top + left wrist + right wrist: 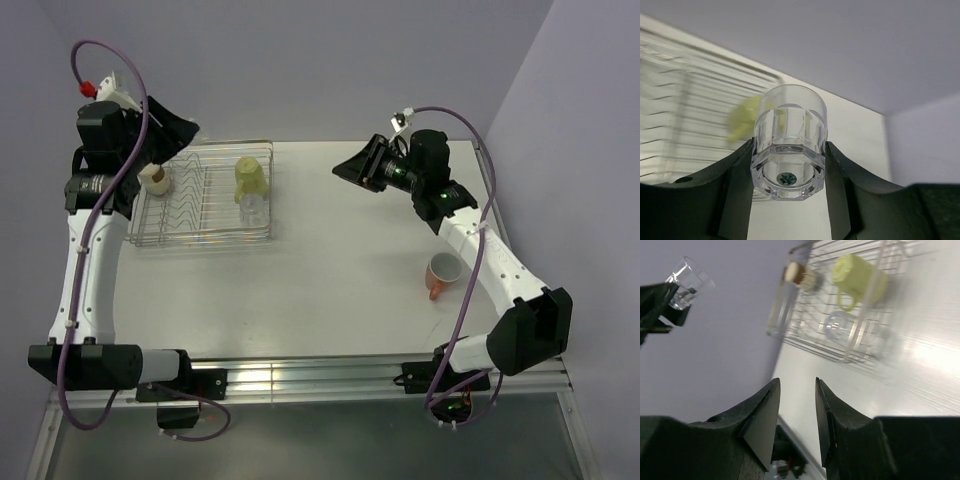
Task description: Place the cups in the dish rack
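My left gripper (788, 148) is shut on a clear glass (790, 142), held up in the air above the far left end of the dish rack (200, 232). The right wrist view also catches this glass (690, 279) in the air. In the rack stand an upturned pale yellow-green mug (250, 178), a second clear glass (253, 210) and a pale cup (155, 179) with its brown base up. An orange mug (442, 274) with a white inside lies on the table at the right. My right gripper (347, 172) is raised over the table's middle, open and empty (796, 382).
The rack's wire prongs (812, 337) fill its middle, between the pale cup and the mug. The purple back wall (330, 70) stands close behind the rack. The table's right edge (497, 215) runs just past the orange mug.
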`<state>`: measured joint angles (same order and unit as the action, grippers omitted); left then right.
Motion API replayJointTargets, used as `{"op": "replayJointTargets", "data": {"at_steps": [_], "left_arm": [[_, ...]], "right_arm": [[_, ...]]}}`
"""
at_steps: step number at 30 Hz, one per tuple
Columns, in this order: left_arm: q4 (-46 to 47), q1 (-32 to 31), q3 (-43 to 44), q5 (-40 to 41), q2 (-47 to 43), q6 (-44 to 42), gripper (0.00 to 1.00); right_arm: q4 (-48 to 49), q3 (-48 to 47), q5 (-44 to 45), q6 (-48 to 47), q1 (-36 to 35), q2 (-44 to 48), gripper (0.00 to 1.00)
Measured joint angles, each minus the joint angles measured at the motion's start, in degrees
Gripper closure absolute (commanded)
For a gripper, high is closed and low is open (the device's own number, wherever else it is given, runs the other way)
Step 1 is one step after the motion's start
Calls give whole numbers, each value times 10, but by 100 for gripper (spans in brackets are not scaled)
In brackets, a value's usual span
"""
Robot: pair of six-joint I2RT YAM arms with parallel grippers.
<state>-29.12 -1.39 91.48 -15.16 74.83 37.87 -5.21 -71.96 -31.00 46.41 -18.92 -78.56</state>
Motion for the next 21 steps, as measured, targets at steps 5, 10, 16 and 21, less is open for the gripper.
{"op": "replayJointTargets", "data": {"at_steps": [5,10,16,21], "left_arm": [[-68,61,17,153,68,-39,100],[-89,127,10,207,157,-47,100],[-102,139,14,239,237,-53,100],[-114,143,38,247,291,-56,100]], "right_arm": [[-62,3,63,-63,0,13,57],[-95,21,105,-103,5,19,57],[-103,38,119,-118,12,19,57],[-103,54,119,-120,13,18,57]]}}
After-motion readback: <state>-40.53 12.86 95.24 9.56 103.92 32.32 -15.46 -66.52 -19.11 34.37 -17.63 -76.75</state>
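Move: The left hand still holds a clear glass high up; the free spot at the dish rack's left end lies some 21 cm to its left, 9 ahead and 36 below. Ten cm beyond that spot lies the brown-and-white cup, while the green mug is about 20 ahead and 6 right of this hand. From the open, empty right hand, the spot is roughly 50 cm left, 12 ahead; the pink mug is 29 right, 7 back, 28 below. The left hand keeps its grip on the clear glass and swings it left and down, with a little forward, to the near side of the brown-and-white cup, about 23 cm down and 19 cm left, ending almost straight down as the fingers tip some 40 degrees towards the rack and turn counter-clockwise. The right hand stays open and empty, sinking about 8 cm and drawing right, away from the rack and towards the pink mug's side, its fingers dipping. ##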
